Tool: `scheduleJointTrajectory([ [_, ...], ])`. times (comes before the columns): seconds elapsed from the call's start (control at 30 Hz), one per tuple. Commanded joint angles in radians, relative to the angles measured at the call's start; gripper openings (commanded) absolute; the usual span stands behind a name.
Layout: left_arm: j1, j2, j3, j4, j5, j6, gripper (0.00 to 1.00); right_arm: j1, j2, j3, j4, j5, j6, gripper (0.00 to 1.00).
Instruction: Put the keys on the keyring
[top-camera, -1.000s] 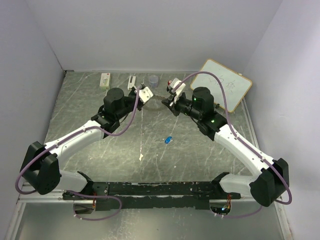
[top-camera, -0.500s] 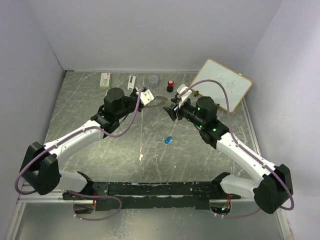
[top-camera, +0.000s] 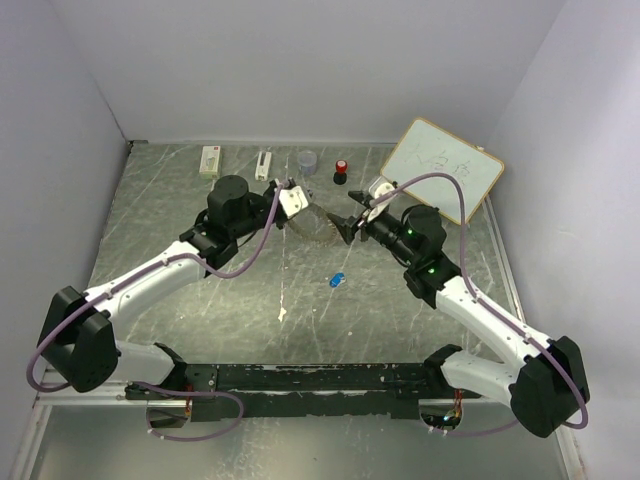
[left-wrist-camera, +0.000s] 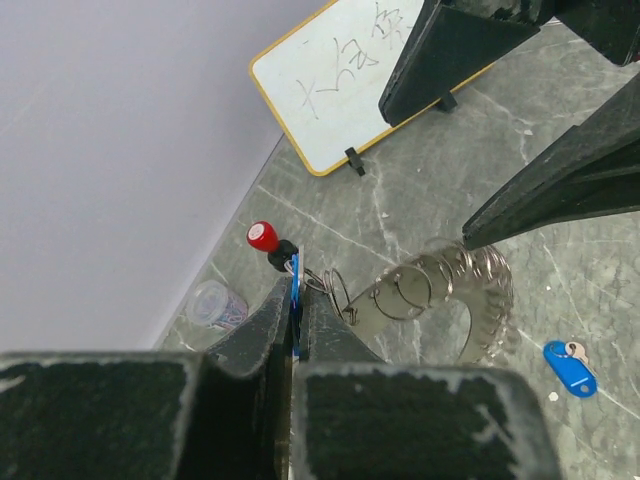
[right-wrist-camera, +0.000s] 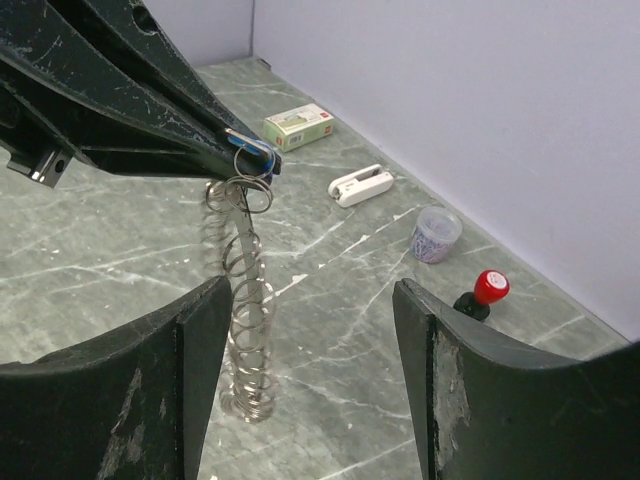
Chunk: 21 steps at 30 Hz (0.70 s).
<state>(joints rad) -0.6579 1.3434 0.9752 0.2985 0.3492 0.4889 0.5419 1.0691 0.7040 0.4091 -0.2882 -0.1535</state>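
My left gripper (top-camera: 296, 200) (left-wrist-camera: 296, 288) is shut on a blue key (left-wrist-camera: 296, 305) (right-wrist-camera: 250, 146), pinched edge-on between its fingertips. The keyring (top-camera: 320, 222) (left-wrist-camera: 452, 292) (right-wrist-camera: 246, 320), a grey metal ring fringed with small loops, hangs from that key by a thin wire loop, and its lower edge is well above the table. My right gripper (top-camera: 350, 222) (right-wrist-camera: 310, 300) is open just right of the ring, touching nothing. A second blue key (top-camera: 337, 279) (left-wrist-camera: 570, 365) with a white part lies on the table nearer the arms' bases.
Along the back stand a red-and-black knob (top-camera: 341, 170) (right-wrist-camera: 482, 292), a clear cup of clips (top-camera: 307, 160) (right-wrist-camera: 435, 234), a white stapler (top-camera: 263, 164) (right-wrist-camera: 362, 185) and a small box (top-camera: 210, 160) (right-wrist-camera: 298, 126). A whiteboard (top-camera: 443, 168) (left-wrist-camera: 340, 85) leans at the back right.
My right gripper has opened and drawn back to the right, away from the left gripper. The keyring now hangs from the key in the left gripper, which has stayed shut.
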Motion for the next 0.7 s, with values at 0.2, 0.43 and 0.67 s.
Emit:
scheduleJointTrajectory([
  [0.2,-0.008,-0.061,0.022,0.037,0.131,-0.004,0.07,-0.005,-0.034,-0.062,0.134,-0.056,0.049,0.64],
  [0.43,-0.008,-0.093,-0.021,0.058,0.253,0.014,0.07,-0.005,-0.083,-0.1,0.138,-0.056,0.042,0.64],
  [0.67,-0.012,-0.106,-0.058,0.079,0.306,0.022,0.07,-0.005,-0.124,-0.132,0.122,-0.041,0.03,0.64],
])
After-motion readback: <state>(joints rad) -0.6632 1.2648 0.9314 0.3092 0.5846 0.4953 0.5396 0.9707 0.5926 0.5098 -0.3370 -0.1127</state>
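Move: The keyring hangs from the left fingers, which hold it by a blue key; its middle is about 4 cm back, 4 cm right and 7 cm below the left hand. From the open right hand it lies some 7 cm left, 1 cm ahead and 7 cm lower. Around the right hand, the loose blue key lies about 9 cm back, 1 cm left and 25 cm below; the red-capped bottle stands roughly 20 cm ahead, 1 cm right and 22 cm below. Keeping its pinch on the blue key, the left hand draws the hanging keyring back about 5 cm, rising slightly at first, and turns clockwise some 15 degrees. The right hand eases back 2.5 cm with its fingers still spread, their tips close beside the keyring's coils. ##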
